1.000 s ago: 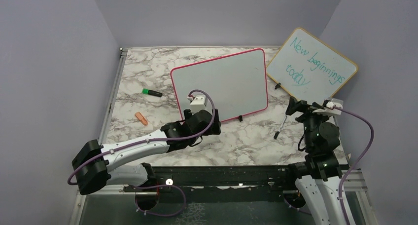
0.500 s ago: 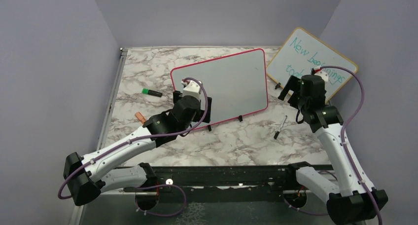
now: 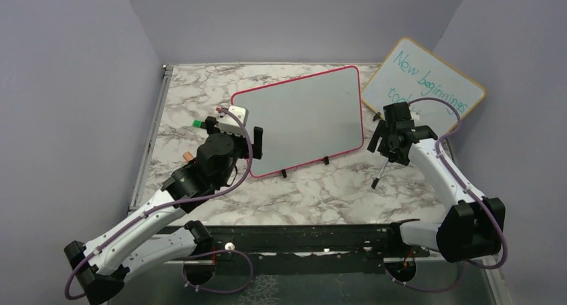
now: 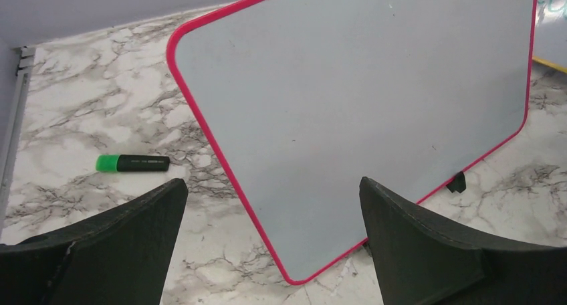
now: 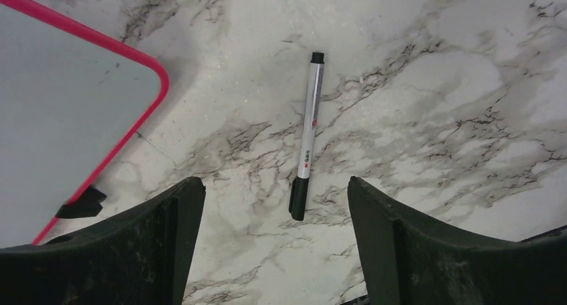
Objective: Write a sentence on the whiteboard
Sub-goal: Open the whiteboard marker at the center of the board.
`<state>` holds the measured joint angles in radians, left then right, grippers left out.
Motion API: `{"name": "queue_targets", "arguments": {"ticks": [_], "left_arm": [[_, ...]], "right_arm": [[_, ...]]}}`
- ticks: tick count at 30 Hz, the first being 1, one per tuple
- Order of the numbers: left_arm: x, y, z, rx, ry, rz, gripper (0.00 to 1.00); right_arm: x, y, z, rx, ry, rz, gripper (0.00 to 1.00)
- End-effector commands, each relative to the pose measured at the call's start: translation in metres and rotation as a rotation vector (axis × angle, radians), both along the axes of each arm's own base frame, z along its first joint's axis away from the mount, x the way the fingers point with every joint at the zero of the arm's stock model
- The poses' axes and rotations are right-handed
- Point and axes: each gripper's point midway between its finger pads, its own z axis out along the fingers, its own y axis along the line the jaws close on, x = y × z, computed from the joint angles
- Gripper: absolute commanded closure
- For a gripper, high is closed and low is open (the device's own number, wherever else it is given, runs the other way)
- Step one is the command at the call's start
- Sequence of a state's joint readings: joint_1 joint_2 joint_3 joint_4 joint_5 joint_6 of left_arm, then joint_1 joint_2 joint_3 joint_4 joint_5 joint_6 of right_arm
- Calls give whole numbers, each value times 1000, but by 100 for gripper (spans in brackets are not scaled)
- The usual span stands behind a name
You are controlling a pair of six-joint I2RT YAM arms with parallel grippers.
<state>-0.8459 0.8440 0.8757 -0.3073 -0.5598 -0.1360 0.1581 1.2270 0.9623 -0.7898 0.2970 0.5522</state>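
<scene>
The whiteboard (image 3: pixel 301 121), pink-framed on small black feet, stands tilted at mid-table with a blank face (image 4: pixel 361 111); no sentence shows on it. My left gripper (image 3: pixel 234 132) hovers open before the board's lower left corner, which sits between its fingers (image 4: pixel 271 184) in the wrist view, untouched. A white marker pen with a black cap (image 3: pixel 380 172) lies on the marble to the right of the board. My right gripper (image 3: pixel 388 141) hangs open just above it, the pen (image 5: pixel 307 131) lying ahead of the gap between its fingers (image 5: pixel 274 181).
A green highlighter (image 3: pixel 206 125) lies left of the board, and a small orange item (image 3: pixel 190 158) shows beside my left arm. A wooden-framed board with teal writing (image 3: pixel 428 84) leans at the back right corner. Purple walls close in on three sides.
My left arm swung left, from in front of the board to its lower left corner, jaws widening. My right arm reached forward, then came down over the pen.
</scene>
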Motion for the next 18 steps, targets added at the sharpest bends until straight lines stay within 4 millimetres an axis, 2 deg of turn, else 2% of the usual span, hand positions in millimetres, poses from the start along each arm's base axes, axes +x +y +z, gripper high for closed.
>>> {"name": "queue_targets", "arguments": {"ticks": [1, 6, 10, 15, 18], "left_arm": [[-1, 18, 18, -26, -120, 28, 1], [-2, 25, 14, -68, -123, 37, 1], [-1, 24, 10, -100, -92, 13, 1], [-6, 11, 2, -69, -91, -108, 1], [-5, 10, 0, -78, -83, -110, 1]], "right_arm": [[-12, 3, -25, 43, 99, -44, 22], [-11, -3, -44, 65, 137, -69, 39], [-8, -10, -60, 84, 168, -84, 44], [0, -10, -78, 120, 195, -83, 48], [-1, -12, -91, 124, 228, -88, 51]]}}
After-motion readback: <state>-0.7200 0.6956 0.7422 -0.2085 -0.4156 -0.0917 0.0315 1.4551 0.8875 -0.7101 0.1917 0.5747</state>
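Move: The marker lies on the table about 12 cm below the right hand, some 2 cm ahead and 2 cm to its right. The pink-framed whiteboard's middle is some 21 cm ahead of that hand and 22 cm left; the yellow-framed board is about 30 cm ahead and 15 cm right. From the left hand the marker is roughly 40 cm right, 4 cm ahead and 28 cm below. Right hand sinks about 8 cm towards the marker, tipping steeper, fingers half-closing, while the left drifts 2 cm left. ##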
